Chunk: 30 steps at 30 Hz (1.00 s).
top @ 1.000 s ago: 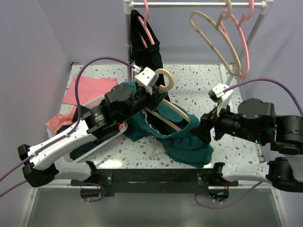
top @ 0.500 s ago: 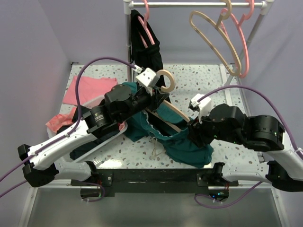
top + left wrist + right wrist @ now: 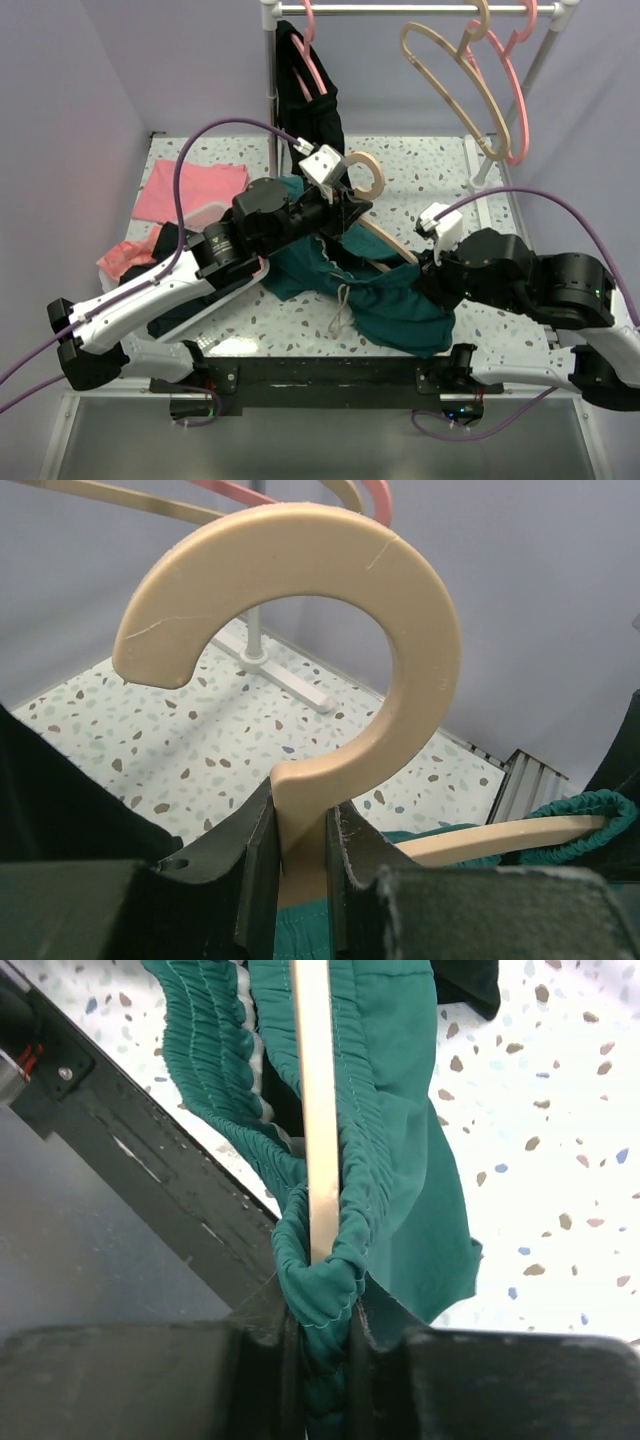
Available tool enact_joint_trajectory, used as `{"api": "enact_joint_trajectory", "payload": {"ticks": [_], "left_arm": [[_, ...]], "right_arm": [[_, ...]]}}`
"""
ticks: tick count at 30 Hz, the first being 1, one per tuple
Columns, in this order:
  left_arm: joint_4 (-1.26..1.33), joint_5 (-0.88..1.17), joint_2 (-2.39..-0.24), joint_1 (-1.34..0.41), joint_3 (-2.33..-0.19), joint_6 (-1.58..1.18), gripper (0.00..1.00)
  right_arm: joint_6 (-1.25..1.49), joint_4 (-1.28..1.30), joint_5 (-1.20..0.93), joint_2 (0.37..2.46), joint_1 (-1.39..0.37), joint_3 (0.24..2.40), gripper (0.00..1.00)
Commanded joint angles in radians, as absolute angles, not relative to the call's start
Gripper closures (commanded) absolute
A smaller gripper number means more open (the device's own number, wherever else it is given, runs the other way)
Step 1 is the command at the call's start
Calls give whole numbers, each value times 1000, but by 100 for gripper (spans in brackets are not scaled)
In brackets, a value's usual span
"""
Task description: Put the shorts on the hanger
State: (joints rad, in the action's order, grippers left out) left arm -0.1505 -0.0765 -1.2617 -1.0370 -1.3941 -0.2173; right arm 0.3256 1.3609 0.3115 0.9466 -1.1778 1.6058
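The tan hanger (image 3: 368, 178) is held up over the middle of the table. My left gripper (image 3: 300, 852) is shut on the neck of the hanger (image 3: 330, 670) just below its hook. The teal shorts (image 3: 395, 305) hang around the hanger's arms, with the pale drawstring (image 3: 340, 305) dangling. My right gripper (image 3: 322, 1345) is shut on the waistband of the shorts (image 3: 385, 1130), stretched round the end of the hanger's arm (image 3: 314, 1110). In the top view the left gripper (image 3: 345, 205) sits at the hook and the right gripper (image 3: 425, 275) at the shorts' right side.
A clothes rail (image 3: 400, 8) stands at the back with a black garment (image 3: 308, 105), pink hangers (image 3: 510, 90) and another tan hanger (image 3: 450, 75). Pink cloths (image 3: 185, 190) lie at the left beside a white tray (image 3: 205, 305). The table's front bar (image 3: 130, 1150) is below the shorts.
My left gripper has lifted the hanger up and to the right. My right arm swung in to the shorts' right side, then followed a little to the right, stretching the waistband.
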Motion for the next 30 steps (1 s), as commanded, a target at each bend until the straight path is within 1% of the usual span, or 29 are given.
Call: {"api": "enact_joint_trajectory", "payload": {"ticks": [1, 2, 3, 5, 6, 8, 9, 11, 12, 14, 15, 16, 17, 21, 22, 24, 26, 30], "left_arm": [[-31, -23, -1285, -1086, -1469, -262, 100], [-31, -23, -1295, -1089, -1476, -262, 100], [-29, -21, -1299, -1095, -1488, -264, 98], [-25, -20, -1316, -1106, -1496, -268, 88], [-23, -15, -1322, -1111, -1508, -268, 76], [-26, -15, -1339, -1121, -1523, -267, 68], [-28, -17, -1344, -1124, -1537, -267, 58], [-34, -29, -1357, -1127, -1552, -271, 47], [-43, -37, -1361, -1127, -1566, -273, 38], [-52, -61, -1364, -1127, -1584, -273, 30], [-58, -69, -1362, -1127, -1588, -273, 24], [-61, -89, -1361, -1127, -1591, -272, 20], [-64, -98, -1356, -1127, -1592, -264, 14], [-93, -190, -1335, -1127, -1603, -250, 10], [-98, -265, -1328, -1123, -1605, -250, 9], [-101, -317, -1325, -1106, -1620, -258, 8], [-118, -318, -1359, -1052, -1672, -284, 8], [-149, -301, -1454, -1023, -1796, -252, 9]], "right_arm": [[363, 1373, 367, 899, -1180, 1615, 100], [377, 1385, 364, 879, -1181, 1618, 100], [385, 1396, 364, 870, -1181, 1626, 100], [406, 1431, 364, 856, -1180, 1650, 100], [413, 1443, 365, 841, -1181, 1658, 100], [428, 1468, 361, 822, -1181, 1674, 100], [433, 1477, 359, 806, -1181, 1675, 100], [440, 1497, 356, 789, -1181, 1671, 100], [445, 1505, 356, 775, -1181, 1667, 100], [456, 1523, 359, 764, -1181, 1663, 100], [456, 1525, 351, 753, -1181, 1660, 100], [456, 1528, 348, 750, -1181, 1655, 100], [456, 1526, 345, 744, -1181, 1652, 100], [456, 1549, 324, 735, -1181, 1644, 100], [456, 1563, 313, 738, -1180, 1640, 100], [457, 1568, 295, 732, -1181, 1628, 100], [460, 1574, 269, 732, -1181, 1603, 100], [460, 1575, 229, 726, -1181, 1556, 100]]}}
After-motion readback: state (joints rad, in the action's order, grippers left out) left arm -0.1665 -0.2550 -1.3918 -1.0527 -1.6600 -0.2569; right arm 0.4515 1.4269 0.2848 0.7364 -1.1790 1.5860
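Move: Between the left fingers is the tan hanger's neck, its hook some 5 cm above and about 2 cm ahead and 2 cm right of that hand. The waistband's right end, with the hanger's arm inside, is already pinched in the right hand, roughly 9 cm back, 10 cm right and 7 cm below the left hand. The hanging black trousers stand around 13 cm ahead and 5 cm left of the left hand. From the right hand, the shorts' middle hangs level ahead, some 7 cm left and 8 cm below. Drawing hanger and shorts rightward together, both hands go about 5 cm right and 3 cm back, the right keeping its pinch, lifting slightly and rolling its left side up some 10 degrees. The left fingers then open wide, let go of the neck and rise; that hand swings forward and back to the left, away from the hook, ending about 7 cm higher than it began. ##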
